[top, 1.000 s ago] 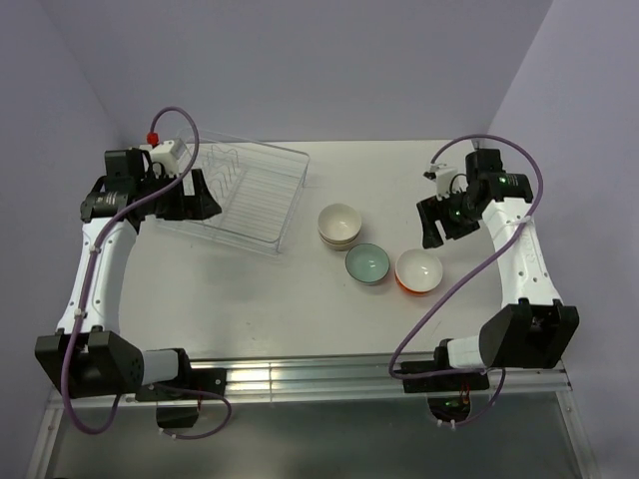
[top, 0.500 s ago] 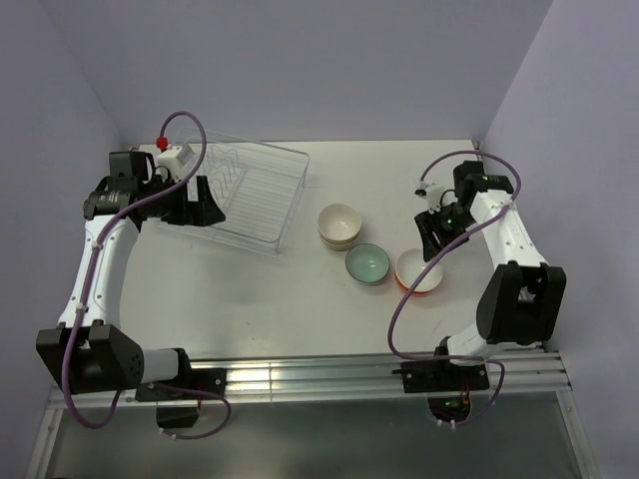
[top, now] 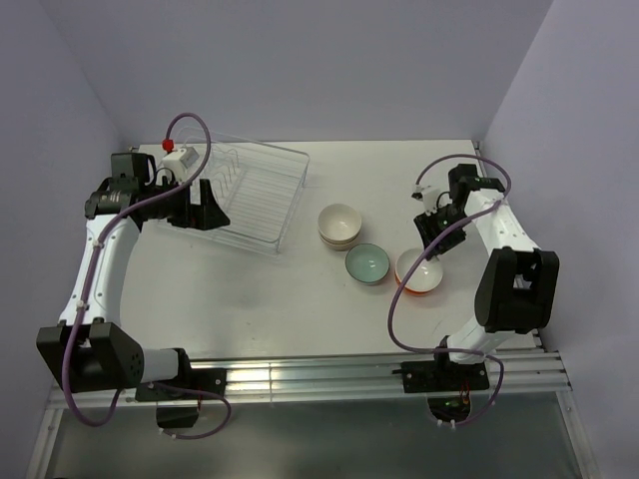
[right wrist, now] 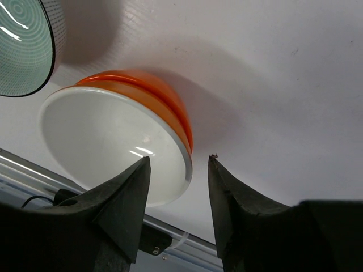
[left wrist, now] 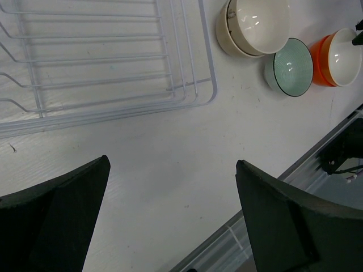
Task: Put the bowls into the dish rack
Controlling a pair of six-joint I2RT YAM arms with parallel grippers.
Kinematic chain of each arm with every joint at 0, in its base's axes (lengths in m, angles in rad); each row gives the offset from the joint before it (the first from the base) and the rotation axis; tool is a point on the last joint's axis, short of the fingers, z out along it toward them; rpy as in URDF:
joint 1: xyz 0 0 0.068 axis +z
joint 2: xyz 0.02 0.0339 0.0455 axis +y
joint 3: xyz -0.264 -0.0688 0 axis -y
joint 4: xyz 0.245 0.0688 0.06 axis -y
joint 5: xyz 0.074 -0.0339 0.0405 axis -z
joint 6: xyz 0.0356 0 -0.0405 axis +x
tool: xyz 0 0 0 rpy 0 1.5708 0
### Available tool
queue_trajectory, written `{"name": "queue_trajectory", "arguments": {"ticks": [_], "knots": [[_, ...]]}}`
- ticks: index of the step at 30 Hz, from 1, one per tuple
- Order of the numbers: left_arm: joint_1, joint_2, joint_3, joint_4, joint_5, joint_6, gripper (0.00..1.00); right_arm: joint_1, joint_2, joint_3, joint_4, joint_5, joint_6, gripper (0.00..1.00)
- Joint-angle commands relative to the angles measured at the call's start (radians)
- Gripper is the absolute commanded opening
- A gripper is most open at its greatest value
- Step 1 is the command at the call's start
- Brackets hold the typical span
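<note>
Two stacked orange bowls [top: 417,272], white inside [right wrist: 113,136], sit on the table at the right. My right gripper [top: 434,244] [right wrist: 178,158] straddles the top one's far rim, one finger over the white inside and the other outside. Its jaws are partly closed, with a gap still showing at the rim. A pale teal bowl [top: 367,263] [right wrist: 22,45] lies just left of them. Two cream bowls [top: 339,224] [left wrist: 258,25] are stacked further back. The clear dish rack [top: 297,178] [left wrist: 207,51] with its white wires holds no bowl. My left gripper [top: 203,212] [left wrist: 173,164] hangs wide open beside the rack's near-left side, holding nothing.
A metal rail [top: 329,374] runs along the table's near edge, where both arm bases are bolted. Purple walls close in the back and both sides. A purple cable loops off each arm.
My right gripper has come down and inward onto the top orange bowl's rim, and its jaws have narrowed. The left gripper has shifted slightly right by the rack, still wide open.
</note>
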Motion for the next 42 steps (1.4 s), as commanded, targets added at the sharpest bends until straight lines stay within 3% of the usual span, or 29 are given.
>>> {"name": "queue_trajectory", "arguments": {"ticks": [1,15,19,24,25,30,31,38,42], "knots": [[0.002,0.009,0.008,-0.006,0.046,0.032,0.99,-0.007,0.014,-0.006,0.044,0.008,-0.016,0.52],[0.002,0.016,0.007,0.004,0.041,0.016,1.0,-0.007,0.034,-0.042,0.089,0.026,-0.027,0.47],[0.002,0.014,0.004,0.007,0.044,0.015,0.99,-0.009,0.031,-0.051,0.093,0.026,-0.03,0.41],[0.002,0.011,0.004,0.01,0.038,0.007,0.99,-0.012,0.031,-0.046,0.086,0.022,-0.033,0.26],[0.002,0.011,0.004,0.01,0.038,0.007,0.99,-0.013,0.026,-0.045,0.079,0.019,-0.033,0.19],[0.002,0.002,0.004,0.008,0.035,0.009,1.0,-0.021,-0.001,-0.005,0.032,0.006,-0.05,0.08],[0.002,0.0,0.004,0.008,0.035,0.009,0.99,-0.024,-0.012,0.004,0.021,-0.001,-0.054,0.0],[0.002,-0.012,0.011,0.005,0.049,0.01,0.99,-0.053,-0.057,0.113,-0.085,-0.073,-0.082,0.0],[0.002,-0.024,0.039,0.014,0.059,-0.019,0.99,-0.059,-0.09,0.191,-0.151,-0.235,-0.059,0.0]]}}
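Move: The top orange bowl, white inside, has its middle about 3 cm back, 4 cm left and 3 cm below the right hand, its far-right rim lying between the open fingers. A second orange bowl sits under it, 4 cm back, 4 cm left and 6 cm down. The green bowl is some 16 cm left and 2 cm back, 5 cm lower. From the left hand the top bowl is roughly 46 cm right, 7 cm back and 17 cm down. Right hand sinks 2 cm astride the top bowl's far-right rim, pinches it, then lifts about 5 cm. ##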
